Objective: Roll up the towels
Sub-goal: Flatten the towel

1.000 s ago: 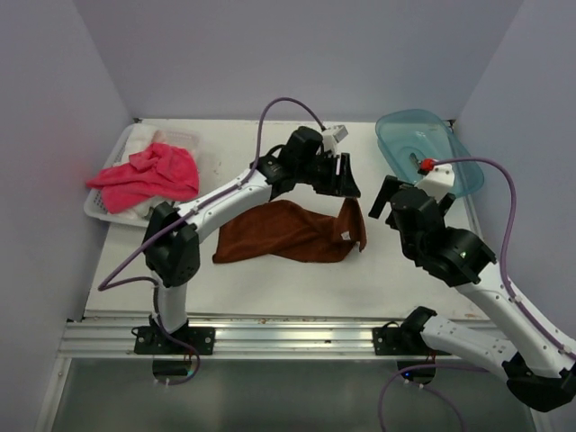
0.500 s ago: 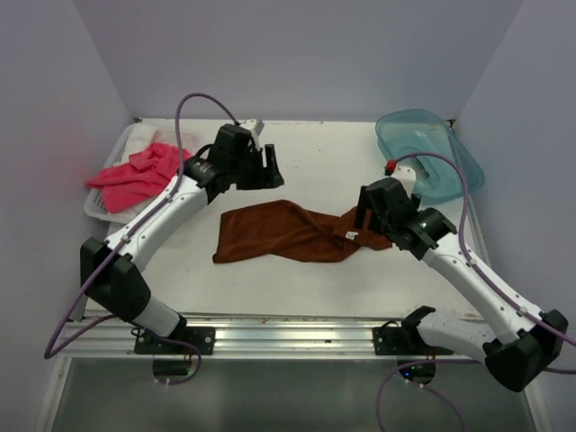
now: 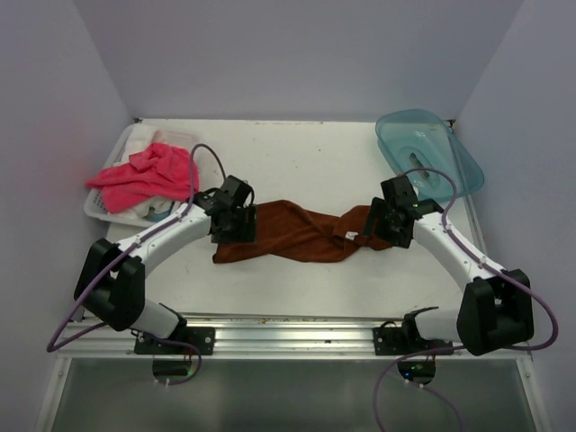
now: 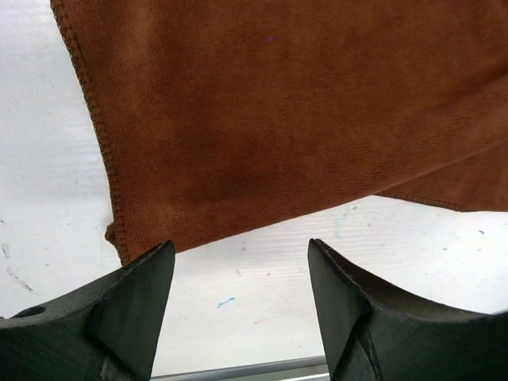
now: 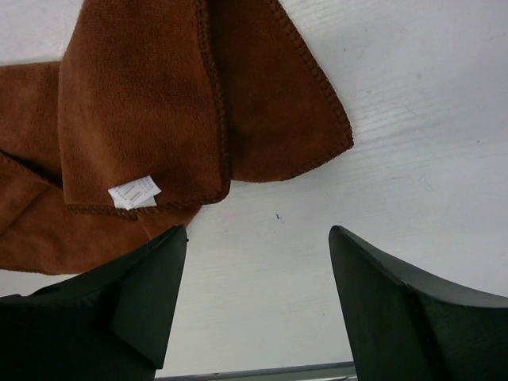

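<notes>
A rust-brown towel [image 3: 292, 232] lies spread and rumpled in the middle of the white table. My left gripper [image 3: 236, 227] hangs low over its left end, open and empty; in the left wrist view the towel [image 4: 286, 111] fills the upper part and its near corner lies just ahead of my left gripper [image 4: 242, 274]. My right gripper [image 3: 376, 229] hangs low at the towel's right end, open and empty; the right wrist view shows the folded right end [image 5: 159, 119] with a white label [image 5: 133, 193] ahead of my right gripper [image 5: 258, 262]. A pink-red towel [image 3: 144, 175] lies in the basket at far left.
A white basket [image 3: 101, 209] at the left edge holds the pink-red towel over pale cloths. A clear teal tray [image 3: 432, 153] stands at the back right. Grey walls close the left, back and right sides. A metal rail [image 3: 270, 335] runs along the near edge.
My left gripper swung from the towel's right end to the far left, then came down at its left end. My right gripper came forward and down to the right end. The towel's right end now lies flatter.
</notes>
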Controlling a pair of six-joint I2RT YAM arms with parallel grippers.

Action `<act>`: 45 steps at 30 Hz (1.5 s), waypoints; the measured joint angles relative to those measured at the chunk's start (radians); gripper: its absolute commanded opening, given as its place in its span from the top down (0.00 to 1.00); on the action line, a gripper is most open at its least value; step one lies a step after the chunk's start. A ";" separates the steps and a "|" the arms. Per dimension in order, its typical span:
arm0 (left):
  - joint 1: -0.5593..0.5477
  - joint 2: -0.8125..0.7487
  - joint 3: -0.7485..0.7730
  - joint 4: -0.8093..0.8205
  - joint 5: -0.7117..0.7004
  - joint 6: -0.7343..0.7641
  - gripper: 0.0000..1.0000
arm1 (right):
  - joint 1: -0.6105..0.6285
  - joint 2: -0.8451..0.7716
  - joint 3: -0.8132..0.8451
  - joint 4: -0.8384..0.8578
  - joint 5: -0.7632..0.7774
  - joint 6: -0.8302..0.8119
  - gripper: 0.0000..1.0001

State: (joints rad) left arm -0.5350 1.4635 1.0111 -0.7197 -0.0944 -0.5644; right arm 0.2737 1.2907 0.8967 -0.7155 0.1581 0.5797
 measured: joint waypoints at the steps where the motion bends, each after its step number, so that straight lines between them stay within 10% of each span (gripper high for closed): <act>1: 0.000 0.004 -0.007 0.003 -0.004 0.000 0.28 | -0.006 0.007 -0.006 0.008 -0.008 0.000 0.25; 31: 0.176 0.386 0.193 0.130 -0.012 0.050 0.39 | -0.023 0.209 -0.034 0.257 -0.178 0.032 0.54; 36: 0.176 0.415 0.228 0.143 -0.009 0.055 0.56 | -0.023 0.230 -0.043 0.265 -0.176 0.031 0.57; 41: 0.176 0.437 0.248 0.154 0.003 0.067 0.99 | -0.023 0.230 -0.050 0.274 -0.177 0.037 1.00; 45: 0.176 0.440 0.258 0.156 0.016 0.078 1.00 | -0.023 0.230 -0.050 0.271 -0.175 0.043 1.00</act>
State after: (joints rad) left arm -0.3592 1.9038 1.2694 -0.5640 -0.0788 -0.4866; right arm 0.2512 1.5208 0.8463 -0.4446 -0.0174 0.6228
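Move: The brown towel's far-left corner lies about 11 cm ahead, 2 cm left and 6 cm below the left hand. Its near-left corner is roughly 7 cm left and 1 cm back, and the pink towel some 18 cm ahead and 20 cm left. For the right hand, the hemmed flap edge is about 3 cm ahead, 4 cm left and 6 cm below; the white label sits 3 cm left of that edge and 1 cm nearer. Left hand dips, then reaches 11 cm forward and down, right goes down-left 6 cm; both pinch brown towel edges. ##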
